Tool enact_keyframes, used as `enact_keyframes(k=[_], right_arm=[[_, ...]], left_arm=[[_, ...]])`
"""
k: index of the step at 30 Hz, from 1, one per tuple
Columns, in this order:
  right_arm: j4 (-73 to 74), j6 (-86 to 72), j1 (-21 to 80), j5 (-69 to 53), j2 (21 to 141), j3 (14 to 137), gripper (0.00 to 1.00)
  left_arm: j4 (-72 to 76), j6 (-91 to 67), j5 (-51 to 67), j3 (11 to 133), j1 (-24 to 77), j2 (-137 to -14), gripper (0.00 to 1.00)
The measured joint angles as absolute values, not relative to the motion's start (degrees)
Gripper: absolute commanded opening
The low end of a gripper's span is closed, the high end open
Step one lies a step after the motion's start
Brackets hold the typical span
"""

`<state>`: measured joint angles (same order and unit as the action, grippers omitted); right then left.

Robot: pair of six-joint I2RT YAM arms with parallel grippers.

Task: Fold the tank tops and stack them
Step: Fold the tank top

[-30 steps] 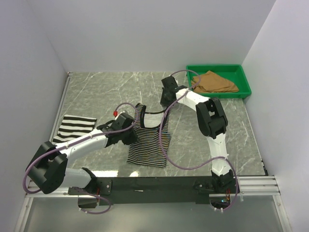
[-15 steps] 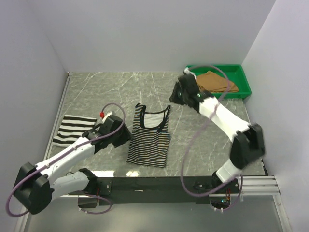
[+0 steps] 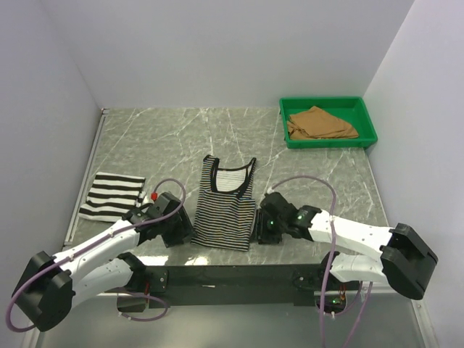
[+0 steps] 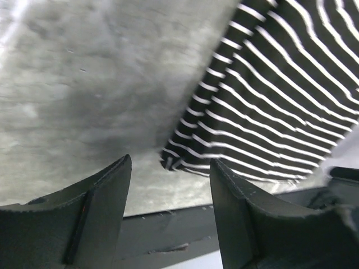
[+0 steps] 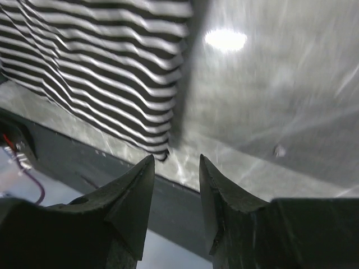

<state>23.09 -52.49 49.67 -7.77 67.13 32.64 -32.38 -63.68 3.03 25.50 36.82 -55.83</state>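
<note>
The thin-striped tank top (image 3: 226, 206) lies flat at the table's middle, straps away from me. My left gripper (image 3: 180, 230) is open beside its near left hem corner. In the left wrist view that gripper (image 4: 170, 159) has the hem corner of the striped top (image 4: 280, 101) just beyond its tips, with nothing between them. My right gripper (image 3: 262, 226) is open at the near right hem corner. In the right wrist view it (image 5: 176, 158) holds nothing, and the top (image 5: 106, 73) lies ahead to the left. The wide-striped top (image 3: 112, 194) lies folded at the left. The tan top (image 3: 319, 123) sits in the tray.
The green tray (image 3: 366, 134) stands at the back right corner. A black mounting rail (image 3: 232, 275) runs along the near edge just behind both grippers. White walls close in the table on the left, back and right.
Both grippers have opened. The right arm swung from the top's strap end back to the near right hem; the left arm drew back to the near left hem. The top lies still.
</note>
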Motion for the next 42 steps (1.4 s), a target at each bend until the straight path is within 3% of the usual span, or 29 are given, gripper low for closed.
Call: enact_keyframes(k=[19,31,36,38,42], right_arm=[[9.4,-66.7,53.6,-14.5,68.7,22.9,0.44],[4.7,-70.3,53.8,-12.6,68.8,21.3,0.42],[4.0,-70.4,53.8,-11.0,69.5,21.4,0.33],[4.1,-70.0,53.9,-9.9,69.5,21.4,0.23],[4.9,-68.9,53.9,-8.2,69.6,21.5,0.08]], left_arm=[[-26.9,-64.2,5.5,23.0,39.4,-57.5,0.49],[-24.3,-65.3,5.3,22.1,40.6,-58.6,0.29],[-23.1,-65.3,5.3,22.1,41.0,-59.7,0.13],[-22.5,-65.4,5.4,22.1,41.2,-60.0,0.01],[-21.4,-65.3,5.5,22.1,42.5,-60.4,0.01]])
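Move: The tank top's left hem corner lies only about 2 cm to the right of the left hand, 1 cm nearer the base and 2 cm below; the neck opening is some 24 cm ahead and 13 cm right of that hand, the folded striped top about 17 cm ahead and 25 cm left. The right hem corner sits roughly 3 cm back, 2 cm left and 4 cm below the right hand, with the left corner about 19 cm left and 2 cm back. The tank top's two hem corners are pinched, one by each hand. The left hand eases about 3 cm right with a slight sink and draw back, its fingers closing from wide to nearly shut on its corner. The right hand draws back about 4 cm while sinking and shifting left, comes forward again about 2 cm, tilted some 10 degrees, and closes late on the other corner. ##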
